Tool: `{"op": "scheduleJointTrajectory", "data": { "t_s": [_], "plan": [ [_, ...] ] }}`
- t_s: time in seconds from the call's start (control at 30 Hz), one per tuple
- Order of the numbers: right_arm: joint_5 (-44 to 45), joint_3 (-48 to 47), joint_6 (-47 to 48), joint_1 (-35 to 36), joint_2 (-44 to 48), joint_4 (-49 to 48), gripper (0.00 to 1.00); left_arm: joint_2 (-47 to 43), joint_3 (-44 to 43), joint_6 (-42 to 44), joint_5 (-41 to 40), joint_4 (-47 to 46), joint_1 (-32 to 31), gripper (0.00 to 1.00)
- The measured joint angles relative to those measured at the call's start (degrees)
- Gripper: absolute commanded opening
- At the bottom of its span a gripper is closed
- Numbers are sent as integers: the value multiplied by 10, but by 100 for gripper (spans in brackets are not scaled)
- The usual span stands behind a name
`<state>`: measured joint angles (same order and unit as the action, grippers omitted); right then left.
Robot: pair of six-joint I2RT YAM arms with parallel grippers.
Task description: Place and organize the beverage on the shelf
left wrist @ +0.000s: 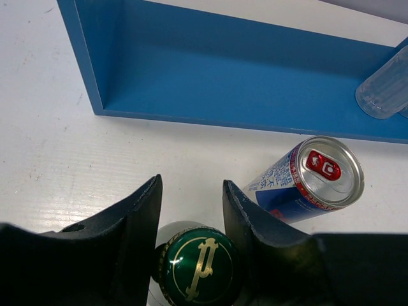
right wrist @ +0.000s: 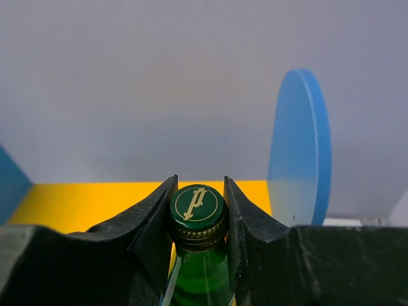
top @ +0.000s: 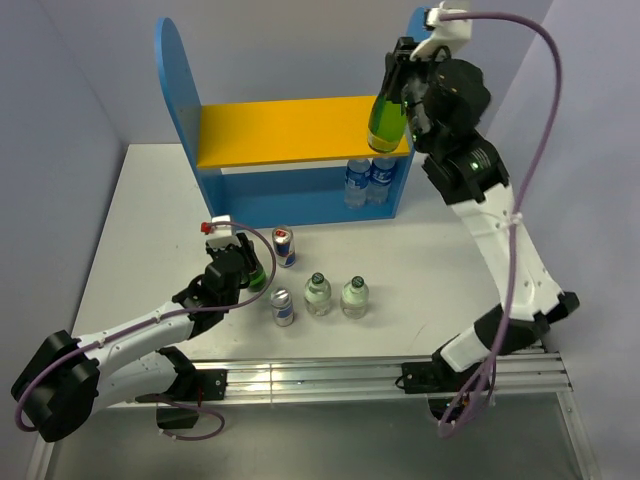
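The shelf (top: 290, 132) stands at the back, with blue side panels, a yellow-orange upper board (right wrist: 83, 201) and a blue base (left wrist: 255, 76). My right gripper (top: 393, 68) (right wrist: 199, 190) is shut on the cap of a green glass bottle (top: 386, 122) (right wrist: 197, 274). This bottle hangs upright over the right end of the upper board. Two clear water bottles (top: 368, 180) stand on the base at the right. My left gripper (top: 243, 262) (left wrist: 191, 191) is low over the table, shut on the neck of a second green bottle (left wrist: 199, 260) with a gold-marked cap.
A blue-and-silver can (top: 285, 246) (left wrist: 312, 182) stands just right of my left gripper. Nearer the front stand another can (top: 283, 307) and two small pale bottles (top: 318, 294) (top: 354, 296). A metal rail (top: 330, 378) runs along the table's near edge.
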<state>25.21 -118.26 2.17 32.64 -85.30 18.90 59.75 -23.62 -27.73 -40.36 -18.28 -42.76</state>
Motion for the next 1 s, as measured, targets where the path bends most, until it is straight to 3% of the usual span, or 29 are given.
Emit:
{"op": "scheduleJointTrajectory", "data": {
  "t_s": [0.37, 0.7, 0.73, 0.77, 0.8, 0.87, 0.9, 1.0],
  "plan": [
    [-69, -10, -19, -93, -164, -4, 0, 0, 1, 0, 1, -2, 0, 0],
    [-73, -33, -21, -117, -193, -21, 0, 1, 2, 0, 2, -6, 1, 0],
    [-76, -32, -21, -117, -194, -24, 9, 1, 2, 0, 2, -6, 1, 0],
    [-78, -31, -21, -117, -195, -27, 26, 1, 2, 0, 2, -6, 1, 0],
    [-81, -30, -21, -117, -195, -30, 59, 1, 2, 0, 2, -6, 1, 0],
    [-84, -20, -24, -117, -194, -47, 75, 1, 2, 0, 2, -6, 1, 0],
    [-84, -11, -24, -116, -192, -63, 100, 1, 2, 0, 2, -5, 1, 0],
    [-85, 34, -28, -116, -178, -92, 100, -1, 2, 0, 3, -3, 1, 0]
  ]
}}
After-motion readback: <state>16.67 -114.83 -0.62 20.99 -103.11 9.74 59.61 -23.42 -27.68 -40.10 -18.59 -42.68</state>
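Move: Out over the shelf from the right hand, which already holds a green bottle by its neck, lies the bottle's place on the yellow top board: about 15 cm ahead, straight in line, the surface roughly 26 cm lower. The blue side panel stands some 7 cm right of that spot. Under the board, about 13 cm ahead of the hand and 42 cm down, are two water bottles, one 2 cm right, one 4 cm left. From the left hand the spot is about 24 cm ahead, 28 cm right and 17 cm up. Carrying the green bottle forward and down together onto the right end of the yellow board, the right hand swoops about 12 cm down and 11 cm out, the fingers tipping down some 10 degrees. It then eases another 4 cm forward nearly level, turns slightly clockwise, and finally opens wide, letting go of the neck. ##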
